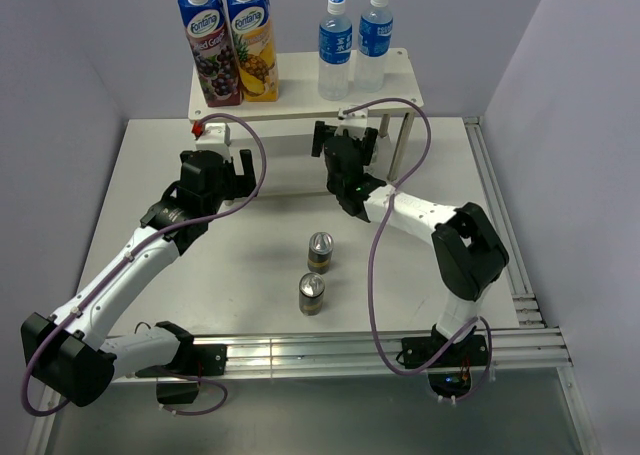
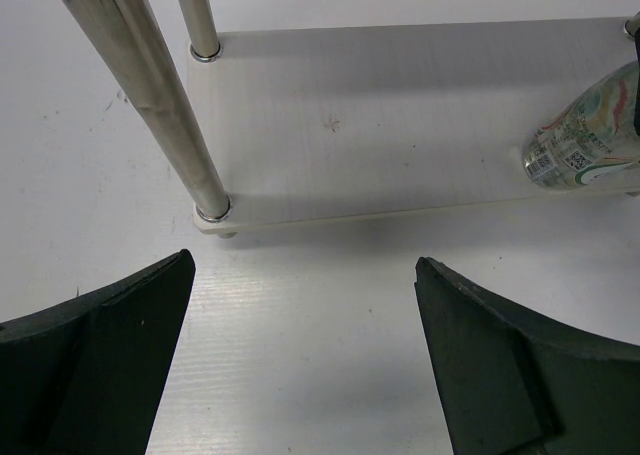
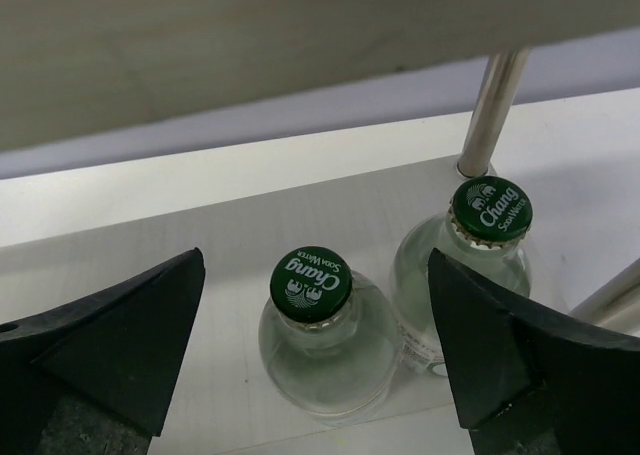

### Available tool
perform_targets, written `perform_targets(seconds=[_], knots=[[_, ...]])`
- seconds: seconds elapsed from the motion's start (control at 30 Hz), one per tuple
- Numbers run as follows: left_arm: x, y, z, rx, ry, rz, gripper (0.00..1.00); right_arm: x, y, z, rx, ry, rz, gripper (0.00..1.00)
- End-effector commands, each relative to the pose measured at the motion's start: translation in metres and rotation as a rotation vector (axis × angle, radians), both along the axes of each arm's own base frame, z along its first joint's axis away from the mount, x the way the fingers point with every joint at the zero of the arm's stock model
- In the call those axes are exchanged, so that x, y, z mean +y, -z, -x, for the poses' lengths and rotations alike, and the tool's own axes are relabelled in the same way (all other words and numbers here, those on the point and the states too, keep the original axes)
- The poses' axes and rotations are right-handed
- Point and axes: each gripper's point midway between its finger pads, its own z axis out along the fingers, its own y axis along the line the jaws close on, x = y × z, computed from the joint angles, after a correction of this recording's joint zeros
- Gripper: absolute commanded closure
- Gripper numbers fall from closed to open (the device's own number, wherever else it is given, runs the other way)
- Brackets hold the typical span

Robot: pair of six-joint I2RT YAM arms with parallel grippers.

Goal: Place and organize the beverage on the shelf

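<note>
The cream shelf stands at the back. Two blue-capped water bottles stand on its top board. Two short clear green-capped bottles stand on the lower board: one sits between my right gripper's open fingers without touching them, the other stands just right of it by a leg. My right gripper reaches in under the top board. Two dark cans stand on the table. My left gripper is open and empty, before the shelf's left front leg.
Two tall blue juice cartons stand on the top board's left half. One short bottle shows at the right end of the lower board in the left wrist view. Grey walls close in on both sides.
</note>
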Motion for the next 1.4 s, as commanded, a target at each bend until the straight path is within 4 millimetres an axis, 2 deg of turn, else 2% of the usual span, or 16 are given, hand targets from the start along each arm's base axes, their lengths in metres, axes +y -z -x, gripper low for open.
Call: perform_targets(seconds=[0.0, 0.23, 0.33, 0.4, 0.43, 0.5, 0.53, 0.6, 0.63, 0.67, 0.7, 0.73, 0.77, 0.87, 1.07, 1.37], knots=[[-0.001, -0.015, -0.005, -0.048, 0.005, 0.021, 0.01, -0.001, -0.034, -0.001, -0.075, 0.008, -0.093, 0.00], [0.001, -0.010, -0.008, -0.037, -0.004, 0.013, 0.01, -0.005, -0.034, 0.035, -0.064, -0.021, -0.110, 0.00], [0.002, -0.010, -0.009, -0.037, -0.011, 0.009, 0.01, -0.009, -0.042, 0.061, -0.058, -0.027, -0.136, 0.00], [0.003, -0.011, -0.008, -0.040, -0.008, 0.010, 0.01, -0.009, -0.031, 0.081, -0.036, -0.035, -0.135, 0.00], [0.003, -0.012, -0.008, -0.042, -0.004, 0.011, 0.01, -0.014, -0.041, 0.092, -0.055, -0.037, -0.160, 0.00], [-0.001, -0.016, -0.004, -0.053, 0.026, 0.026, 0.01, -0.014, -0.027, 0.115, -0.022, -0.050, -0.159, 0.00], [-0.004, -0.019, 0.000, -0.059, 0.043, 0.035, 0.01, -0.020, -0.038, 0.128, -0.038, -0.053, -0.193, 0.00], [-0.008, -0.024, 0.010, -0.082, 0.072, 0.048, 0.01, -0.021, -0.018, 0.155, 0.011, -0.082, -0.196, 0.00], [-0.020, -0.023, 0.019, -0.080, 0.104, 0.028, 0.00, -0.027, -0.028, 0.169, -0.009, -0.098, -0.233, 0.00], [-0.025, -0.027, 0.024, -0.087, 0.104, 0.012, 0.01, -0.029, -0.024, 0.180, -0.001, -0.112, -0.240, 0.00], [-0.026, -0.020, 0.034, -0.053, 0.082, -0.036, 0.01, -0.032, -0.005, 0.193, 0.041, -0.128, -0.227, 0.00], [-0.051, -0.020, 0.051, -0.041, 0.135, -0.015, 0.01, -0.032, -0.013, 0.209, 0.027, -0.177, -0.263, 0.00], [-0.060, -0.022, 0.060, -0.034, 0.150, 0.003, 0.01, -0.035, 0.001, 0.219, 0.052, -0.187, -0.260, 0.00], [-0.088, -0.010, 0.099, 0.001, 0.217, 0.082, 0.01, -0.042, 0.007, 0.247, 0.082, -0.242, -0.280, 0.00], [-0.112, -0.004, 0.175, 0.014, 0.262, 0.192, 0.01, -0.063, 0.017, 0.268, 0.109, -0.240, -0.275, 0.00], [-0.156, 0.050, 0.253, 0.090, 0.318, 0.087, 0.01, -0.076, 0.021, 0.273, 0.113, -0.242, -0.264, 0.00]])
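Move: The left hand's front can stands about 21 cm back, 20 cm to the right and 15 cm lower; the rear can is some 10 cm farther out than that can and 2 cm farther right. The right hand has a released soda bottle standing between its already open fingers, its middle about 4 cm below, with the other soda bottle 7 cm right and 2 cm farther out; the rear can lies 23 cm back, 7 cm left. With its fingers staying wide open, the right hand backs out of the lower shelf, away from the bottle it has just released, drawing about 27 cm straight back before drifting slightly right as it turns counter-clockwise. After it has started, the empty left hand swings back and right towards the front can, about 25 cm back, turning some 25 degrees clockwise and sinking only at the end, fingers still open. ##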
